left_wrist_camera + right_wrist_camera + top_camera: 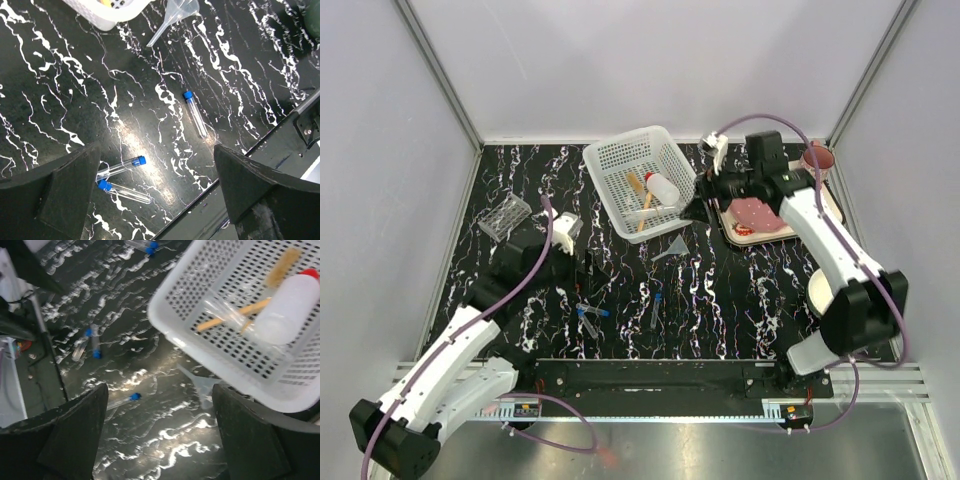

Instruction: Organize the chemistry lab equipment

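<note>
A white basket holds the red-capped squeeze bottle and orange sticks. In the right wrist view the bottle and sticks lie in the basket. My right gripper hovers open and empty by the basket's near right corner, above the clear funnel. Two crossed blue-capped tubes and a third tube lie on the table. My left gripper hangs open and empty above them. The clear tube rack stands at the left.
The strawberry-print tray with a pink plate sits at the right, a pink mug behind it and a cream bowl near the right arm. The funnel lies between basket and tubes. White walls enclose the black marbled table.
</note>
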Controlling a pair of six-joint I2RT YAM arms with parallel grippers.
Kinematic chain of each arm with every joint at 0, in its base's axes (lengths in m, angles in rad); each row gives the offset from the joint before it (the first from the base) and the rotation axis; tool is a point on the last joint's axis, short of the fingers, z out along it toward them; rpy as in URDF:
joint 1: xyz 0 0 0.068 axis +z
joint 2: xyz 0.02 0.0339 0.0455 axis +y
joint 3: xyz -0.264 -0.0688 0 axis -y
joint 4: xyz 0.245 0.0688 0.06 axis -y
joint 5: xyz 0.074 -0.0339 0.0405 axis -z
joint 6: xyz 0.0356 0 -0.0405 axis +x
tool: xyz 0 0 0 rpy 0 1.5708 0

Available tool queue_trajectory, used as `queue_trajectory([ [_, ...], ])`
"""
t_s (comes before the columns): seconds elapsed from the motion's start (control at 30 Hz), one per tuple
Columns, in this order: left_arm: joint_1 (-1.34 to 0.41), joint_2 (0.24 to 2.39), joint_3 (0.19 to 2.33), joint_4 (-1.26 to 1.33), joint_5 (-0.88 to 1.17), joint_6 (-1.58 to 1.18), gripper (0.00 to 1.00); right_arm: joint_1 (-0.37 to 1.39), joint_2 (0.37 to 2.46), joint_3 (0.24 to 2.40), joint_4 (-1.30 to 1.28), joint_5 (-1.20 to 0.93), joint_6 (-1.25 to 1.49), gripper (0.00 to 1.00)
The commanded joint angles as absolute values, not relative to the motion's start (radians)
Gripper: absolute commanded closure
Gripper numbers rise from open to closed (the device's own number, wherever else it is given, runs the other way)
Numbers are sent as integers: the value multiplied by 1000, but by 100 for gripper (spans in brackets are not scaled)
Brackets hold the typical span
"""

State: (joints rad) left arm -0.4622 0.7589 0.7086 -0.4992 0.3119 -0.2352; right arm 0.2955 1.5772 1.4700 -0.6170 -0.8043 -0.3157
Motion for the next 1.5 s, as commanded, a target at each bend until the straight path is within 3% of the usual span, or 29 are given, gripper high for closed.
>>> queue_trajectory([
  [0.0, -508, 778, 736, -514, 196, -258, 3, 278, 1454, 1158, -299, -929, -146, 9],
  [0.07, -514, 790, 744, -522, 177, -252, 3, 249, 1390, 1018, -92, -962, 97, 8],
  [0.1, -514, 790, 745, -523, 169, -249, 3, 244, 1375, 893, 136, -974, 170, 8],
  [0.2, -515, 784, 741, -517, 129, -271, 3, 241, 1373, 815, 300, -963, 314, 9],
  [0.6, -514, 643, 615, -367, 95, -546, 1, 244, 1600, 946, 164, -779, 344, 12],
  [1.07, -512, 655, 592, -321, 74, -586, 1, 244, 1730, 977, 137, -793, 371, 21],
  [1.47, -514, 626, 566, -322, 72, -592, 1, 258, 1835, 1034, 78, -807, 371, 45],
])
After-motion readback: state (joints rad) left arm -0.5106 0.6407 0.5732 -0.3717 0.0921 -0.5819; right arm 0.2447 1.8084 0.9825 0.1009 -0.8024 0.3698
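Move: The funnel lies on the table about 4 cm to the left of my right hand, some 2 cm back and roughly 21 cm below it. The basket's middle is about 11 cm ahead and 10 cm left of that hand, the lone test tube 16 cm back and 8 cm left. From my left hand the funnel is some 11 cm ahead, 19 cm to the right and 15 cm below. I bring my right hand down some 17 cm towards the funnel beside the basket's near right corner: first back about 6 cm while dropping, then forward again nearly level, then down. It rolls about 40 degrees around its left-pointing fingers, forward side down, and narrows them to a bit over half open, coming close without a visible grip. My left hand stays roughly in place, empty and open, turning some 20 degrees, mostly counter-clockwise. ##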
